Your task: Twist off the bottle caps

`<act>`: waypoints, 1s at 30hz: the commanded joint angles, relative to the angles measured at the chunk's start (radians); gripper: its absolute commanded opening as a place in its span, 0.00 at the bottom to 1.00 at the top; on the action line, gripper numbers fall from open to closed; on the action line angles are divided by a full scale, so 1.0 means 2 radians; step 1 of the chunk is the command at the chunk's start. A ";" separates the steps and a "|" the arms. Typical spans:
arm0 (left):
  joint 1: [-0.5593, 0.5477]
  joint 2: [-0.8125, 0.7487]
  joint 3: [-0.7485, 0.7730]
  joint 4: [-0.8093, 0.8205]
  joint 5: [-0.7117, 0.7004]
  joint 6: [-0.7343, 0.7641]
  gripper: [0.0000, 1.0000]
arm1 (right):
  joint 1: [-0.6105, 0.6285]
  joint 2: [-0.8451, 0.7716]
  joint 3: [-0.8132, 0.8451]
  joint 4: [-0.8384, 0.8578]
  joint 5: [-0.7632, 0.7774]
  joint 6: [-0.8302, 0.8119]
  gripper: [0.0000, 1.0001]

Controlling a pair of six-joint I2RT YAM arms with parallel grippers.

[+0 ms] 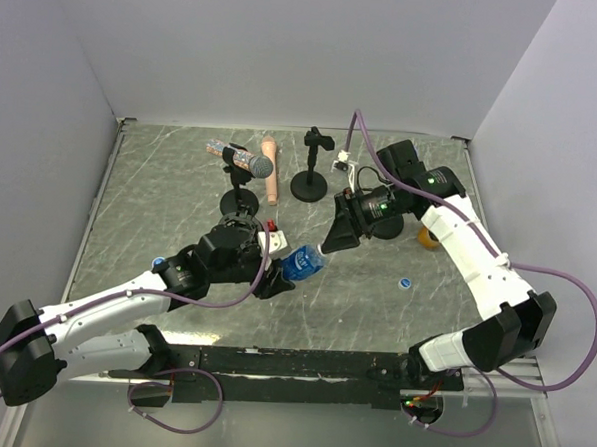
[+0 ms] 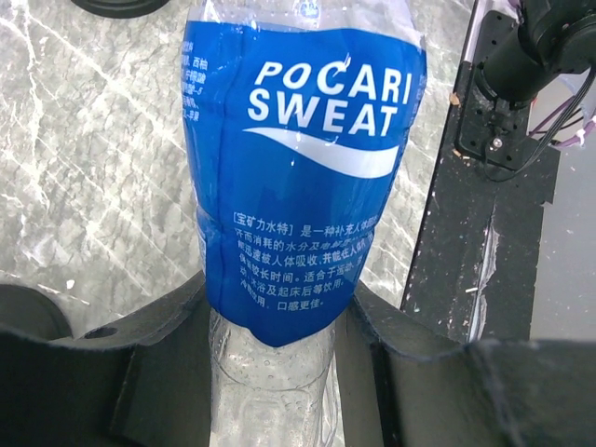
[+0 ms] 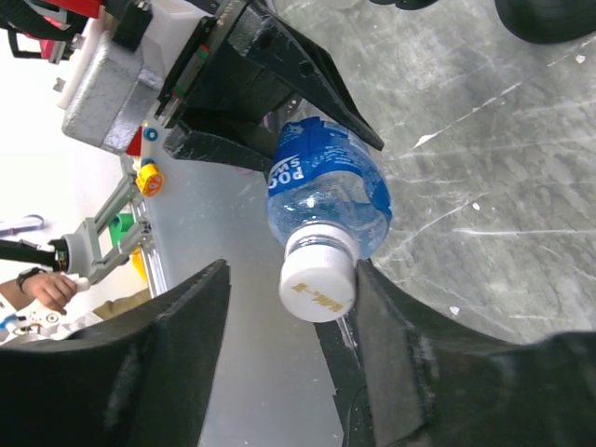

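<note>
My left gripper (image 1: pixel 276 274) (image 2: pixel 275 326) is shut on the lower body of a blue-labelled Pocari Sweat bottle (image 1: pixel 301 263) (image 2: pixel 303 158) and holds it tilted above the table. The bottle (image 3: pixel 326 191) points its white cap (image 3: pixel 318 279) at my right gripper (image 1: pixel 329 242) (image 3: pixel 291 279). That gripper is open around the cap. Its right finger (image 3: pixel 391 345) touches the cap's side, and a wide gap separates the left finger (image 3: pixel 177 345) from it. A loose blue cap (image 1: pixel 404 283) lies on the table to the right. An orange object (image 1: pixel 430 238) lies under the right arm.
A microphone with a grey head (image 1: pixel 254 164) sits in a black stand at the back, with a clear bottle (image 1: pixel 218 147) beside it. A second black stand (image 1: pixel 310 174) and a beige stick (image 1: pixel 269 172) are near them. A black rail (image 1: pixel 291 363) runs along the near edge.
</note>
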 commanded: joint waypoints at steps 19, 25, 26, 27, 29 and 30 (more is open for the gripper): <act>0.001 -0.002 0.019 -0.018 0.030 0.042 0.01 | 0.039 -0.102 -0.031 -0.029 -0.036 -0.467 0.21; 0.000 0.011 0.034 -0.046 0.037 0.064 0.01 | 0.112 -0.234 -0.165 0.089 0.043 -0.630 0.21; 0.001 0.013 0.035 -0.051 0.037 0.065 0.01 | 0.116 -0.239 -0.166 0.089 0.045 -0.649 0.21; 0.001 0.014 0.036 -0.055 0.036 0.067 0.01 | 0.117 -0.243 -0.165 0.085 0.048 -0.669 0.21; 0.001 0.015 0.034 -0.059 0.034 0.069 0.01 | 0.117 -0.252 -0.167 0.093 0.059 -0.691 0.20; 0.000 0.014 0.033 -0.057 0.032 0.071 0.01 | 0.117 -0.256 -0.169 0.100 0.064 -0.698 0.20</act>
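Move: Right between the right hand's open fingers sits the cap of the blue-labelled bottle, about 1 cm forward of the hand point and 1 cm below it. The bottle's middle lies some 5 cm left, 3 cm back and 4 cm lower. The empty black stand is roughly 16 cm forward, 4 cm left and 20 cm below; a loose blue cap lies 23 cm right, 9 cm back and 27 cm down. From the left hand, already gripping the bottle, the cap is about 9 cm right, 6 cm forward and 7 cm up. Easing about 1 cm forward and down, the right hand closes its fingers around the cap, then rolls some 85 degrees counter-clockwise as seen looking along its fingers at the cap, while sweeping about 8 cm back, away from the bottle neck, with the cap pinched. The left hand keeps its grip on the bottle, moves back about 2 cm and sinks a little, then begins to come forward again. ##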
